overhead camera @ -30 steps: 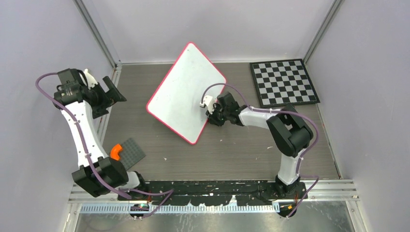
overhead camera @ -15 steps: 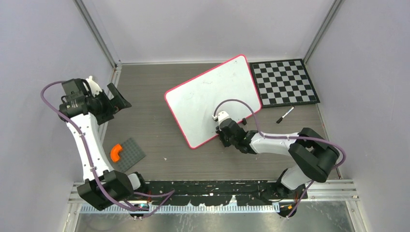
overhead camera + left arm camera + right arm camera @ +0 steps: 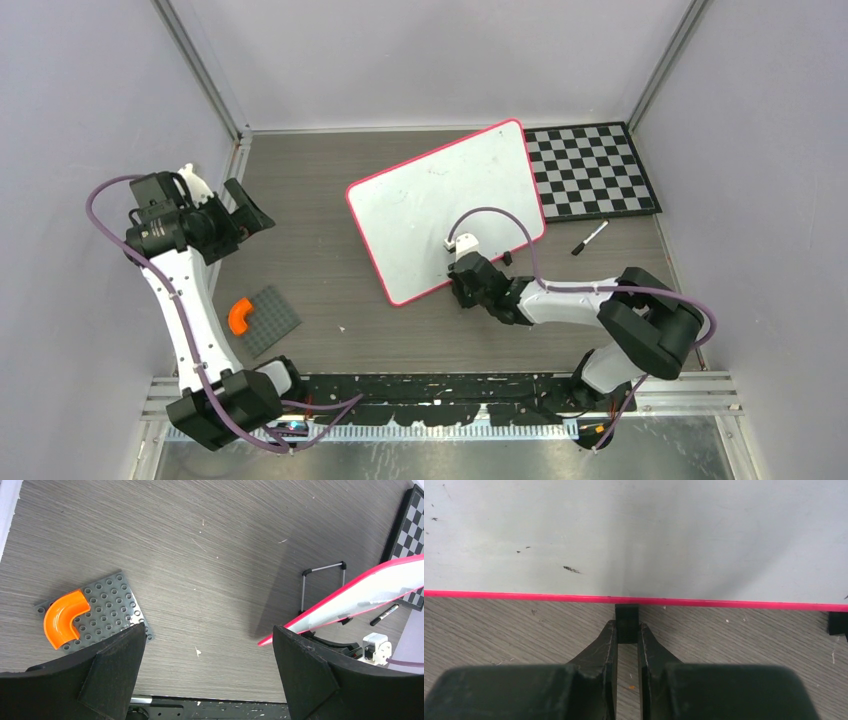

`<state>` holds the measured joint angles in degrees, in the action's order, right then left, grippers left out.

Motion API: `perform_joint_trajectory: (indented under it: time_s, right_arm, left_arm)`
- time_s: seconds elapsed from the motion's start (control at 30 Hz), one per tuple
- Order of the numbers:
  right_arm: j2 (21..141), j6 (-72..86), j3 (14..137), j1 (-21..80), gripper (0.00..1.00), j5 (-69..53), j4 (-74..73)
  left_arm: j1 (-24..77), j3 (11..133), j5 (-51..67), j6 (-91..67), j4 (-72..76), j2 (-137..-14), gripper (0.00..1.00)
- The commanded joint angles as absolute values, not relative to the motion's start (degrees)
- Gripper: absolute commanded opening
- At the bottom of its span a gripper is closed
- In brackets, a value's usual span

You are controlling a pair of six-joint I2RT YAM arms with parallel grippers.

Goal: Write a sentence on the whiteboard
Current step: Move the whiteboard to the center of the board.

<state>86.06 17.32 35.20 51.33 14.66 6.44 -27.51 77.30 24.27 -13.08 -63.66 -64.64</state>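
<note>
The whiteboard (image 3: 440, 205), white with a red-pink rim, lies tilted at the table's middle, next to the checkerboard. No sentence shows on the whiteboard (image 3: 634, 535), only a few small dark specks. My right gripper (image 3: 463, 287) is at the board's near edge. In the right wrist view this gripper (image 3: 627, 630) is shut on a small black clip foot (image 3: 626, 614) just under the rim. My left gripper (image 3: 246, 212) hangs open over the table's left side, well away from the board (image 3: 370, 587), with nothing between the jaws (image 3: 207, 645).
A black marker (image 3: 590, 237) lies on the table to the right of the board. The checkerboard mat (image 3: 588, 170) is at the back right. A grey studded plate (image 3: 272, 320) with an orange curved piece (image 3: 238, 315) lies at the near left.
The right gripper dragged the whiteboard nearer and to the right, turning it; the marker came into view. In the last half second it shifted only slightly. The left arm moved a little nearer.
</note>
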Motion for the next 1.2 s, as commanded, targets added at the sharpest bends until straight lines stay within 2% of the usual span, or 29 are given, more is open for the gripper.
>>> perform_joint_trajectory:
  time_s: [0.0, 0.13, 0.17, 0.23, 0.33, 0.53, 0.73, 0.87, 1.17]
  right_arm:
    - [83.70, 19.70, 33.62, 54.76, 0.00, 13.32, 11.46]
    - [83.58, 20.87, 33.90, 56.19, 0.00, 13.75, 11.77]
    - [83.58, 21.22, 33.92, 56.22, 0.04, 13.76, 11.28]
    - [83.00, 21.55, 33.97, 56.25, 0.22, 14.59, 10.02]
    - [81.20, 21.34, 34.78, 56.25, 0.38, 16.44, 6.32]
    - [71.82, 17.95, 35.51, 55.81, 0.54, 14.55, -1.01]
    - [60.37, 14.54, 37.94, 55.01, 0.57, 12.85, -10.02]
    - [56.12, 15.50, 43.77, 49.66, 0.58, 13.07, -17.88]
    - [58.73, 24.40, 59.41, 14.60, 0.58, 6.33, -35.60]
  left_arm:
    - [-27.95, 77.36, 25.47, -13.66, -62.01, -62.95, 1.00]
    - [-27.99, 77.57, 25.39, -13.67, -61.98, -62.68, 1.00]
    - [-28.03, 77.65, 25.52, -13.60, -61.82, -62.71, 1.00]
    - [-27.99, 77.85, 25.93, -13.26, -61.62, -62.84, 1.00]
    - [-27.96, 78.70, 26.89, -12.48, -61.61, -63.55, 1.00]
    - [-27.99, 81.00, 29.85, -9.78, -61.17, -66.22, 1.00]
    - [-27.75, 81.25, 32.92, -9.83, -57.69, -68.55, 1.00]
    - [-25.89, 81.68, 32.53, -9.93, -55.19, -70.35, 1.00]
    - [-17.97, 84.68, 27.05, -11.57, -50.90, -73.96, 1.00]
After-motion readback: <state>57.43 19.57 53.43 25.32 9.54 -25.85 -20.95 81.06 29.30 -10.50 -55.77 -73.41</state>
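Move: My right fingers still pinch a black clip on the whiteboard's near edge; the board's middle lies about 14 cm ahead, 2 cm left and 7 cm above them. Its second clip is some 10 cm right and 6 cm ahead. The marker lies on the table about 29 cm right and 12 cm ahead, 2 cm lower. From my left hand, the whiteboard's middle is roughly 37 cm right, 12 cm ahead and 16 cm below. With my right hand I drag the whiteboard by its clip barely 2 cm back and to the left, then open my fingers and let go. I back off slightly and rise about 20 cm, then swing right and forward towards the marker's side, turning clockwise. My left hand, fingers wide open, eases about 5 cm forward and a little right. ##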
